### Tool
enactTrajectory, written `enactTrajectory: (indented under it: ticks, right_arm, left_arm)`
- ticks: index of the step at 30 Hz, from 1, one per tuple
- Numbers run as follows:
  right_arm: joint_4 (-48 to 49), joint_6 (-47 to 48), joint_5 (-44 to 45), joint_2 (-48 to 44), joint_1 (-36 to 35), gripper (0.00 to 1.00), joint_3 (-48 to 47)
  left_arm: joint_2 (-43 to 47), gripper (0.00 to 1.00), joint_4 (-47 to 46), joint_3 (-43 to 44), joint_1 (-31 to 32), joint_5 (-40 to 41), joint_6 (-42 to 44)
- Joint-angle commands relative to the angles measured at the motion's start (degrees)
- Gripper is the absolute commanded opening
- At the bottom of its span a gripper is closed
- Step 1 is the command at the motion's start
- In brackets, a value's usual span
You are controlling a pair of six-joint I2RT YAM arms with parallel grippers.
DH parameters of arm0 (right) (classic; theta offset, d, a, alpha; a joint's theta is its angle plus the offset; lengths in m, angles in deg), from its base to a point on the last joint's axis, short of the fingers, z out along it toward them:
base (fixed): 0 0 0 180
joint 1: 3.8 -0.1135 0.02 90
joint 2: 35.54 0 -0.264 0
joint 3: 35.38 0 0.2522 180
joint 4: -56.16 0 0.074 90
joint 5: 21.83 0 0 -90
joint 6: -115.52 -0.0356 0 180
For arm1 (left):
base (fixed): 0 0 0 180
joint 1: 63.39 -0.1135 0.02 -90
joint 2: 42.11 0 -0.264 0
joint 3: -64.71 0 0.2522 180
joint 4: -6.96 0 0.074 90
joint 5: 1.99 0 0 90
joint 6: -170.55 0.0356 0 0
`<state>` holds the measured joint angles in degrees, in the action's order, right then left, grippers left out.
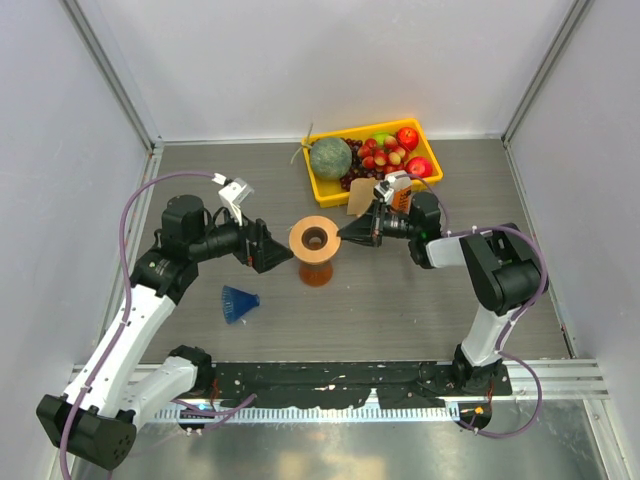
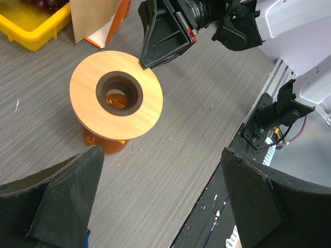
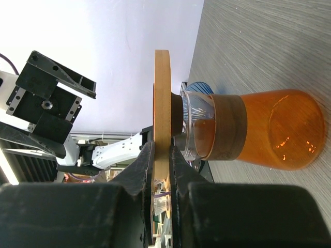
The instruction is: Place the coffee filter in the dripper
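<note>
The dark blue ribbed dripper (image 1: 238, 302) lies on its side on the table, left of centre; part of it shows behind the glass neck in the right wrist view (image 3: 199, 89). The tan paper coffee filter (image 1: 360, 197) leans by the orange-and-white carton (image 1: 399, 197); it also shows in the left wrist view (image 2: 95, 18). My right gripper (image 1: 346, 236) is shut on the rim of the wooden ring stand (image 3: 162, 93), one finger on each face. My left gripper (image 1: 275, 246) is open and empty, just left of the stand (image 2: 150, 98).
The wooden ring sits on an orange glass carafe (image 3: 279, 129) standing mid-table (image 1: 316, 272). A yellow tray (image 1: 322, 187) with a melon and several fruits stands at the back. The table's front edge and black rail (image 2: 248, 134) lie well forward of the left gripper.
</note>
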<state>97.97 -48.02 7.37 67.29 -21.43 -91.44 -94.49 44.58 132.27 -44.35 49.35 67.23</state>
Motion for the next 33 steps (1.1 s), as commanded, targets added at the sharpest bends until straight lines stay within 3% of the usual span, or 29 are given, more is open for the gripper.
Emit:
enactTrajectory:
  ticks: [1, 17, 24, 27, 33]
  right_arm:
    - [0.33, 1.55, -0.03, 0.01, -1.18, 0.09, -0.59]
    - [0.95, 0.5, -0.38, 1.59, -1.27, 0.12, -1.64]
    - [-2.48, 2.61, -0.2, 1.15, -1.27, 0.29, -1.64]
    - [-3.27, 2.87, -0.11, 0.62, -1.01, 0.45, -1.73]
    - [-4.68, 4.02, -0.03, -0.96, 0.13, 0.65, -1.38]
  left_arm:
    - [-0.09, 1.0, -2.5, -0.01, -0.24, -0.28, -0.48]
    - [-0.35, 1.0, -2.5, -0.19, -0.24, -0.63, -0.92]
    - [-0.71, 0.99, -2.32, -0.01, -0.24, -0.46, -1.0]
    - [-0.79, 1.0, -2.15, -0.19, -0.24, 0.07, -0.83]
    - [-1.76, 0.99, -0.31, 0.16, -1.2, 1.48, 2.42]
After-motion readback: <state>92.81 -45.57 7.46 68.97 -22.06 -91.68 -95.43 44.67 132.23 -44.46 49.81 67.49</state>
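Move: The carafe that the held dripper is going onto stands with its middle about 5 cm to the right hand's left, 1 cm back and some 8 cm below; the dripper's middle is also about 5 cm left and 1 cm back, just under hand height. The orange filter box lies roughly 13 cm ahead and 9 cm right, the blue fan-shaped piece about 22 cm left and 8 cm back. From the left hand, the carafe is some 7 cm ahead, 8 cm right and 19 cm below. Keep the right fingers shut on the dripper's wooden rim and lower it gently, about 2 cm in all, straight over the carafe, easing it half a centimetre left and back early on so the cone settles into the mouth. Near the bottom, spread the right fingers to a bit over half open to free the rim, and leave them around it. ##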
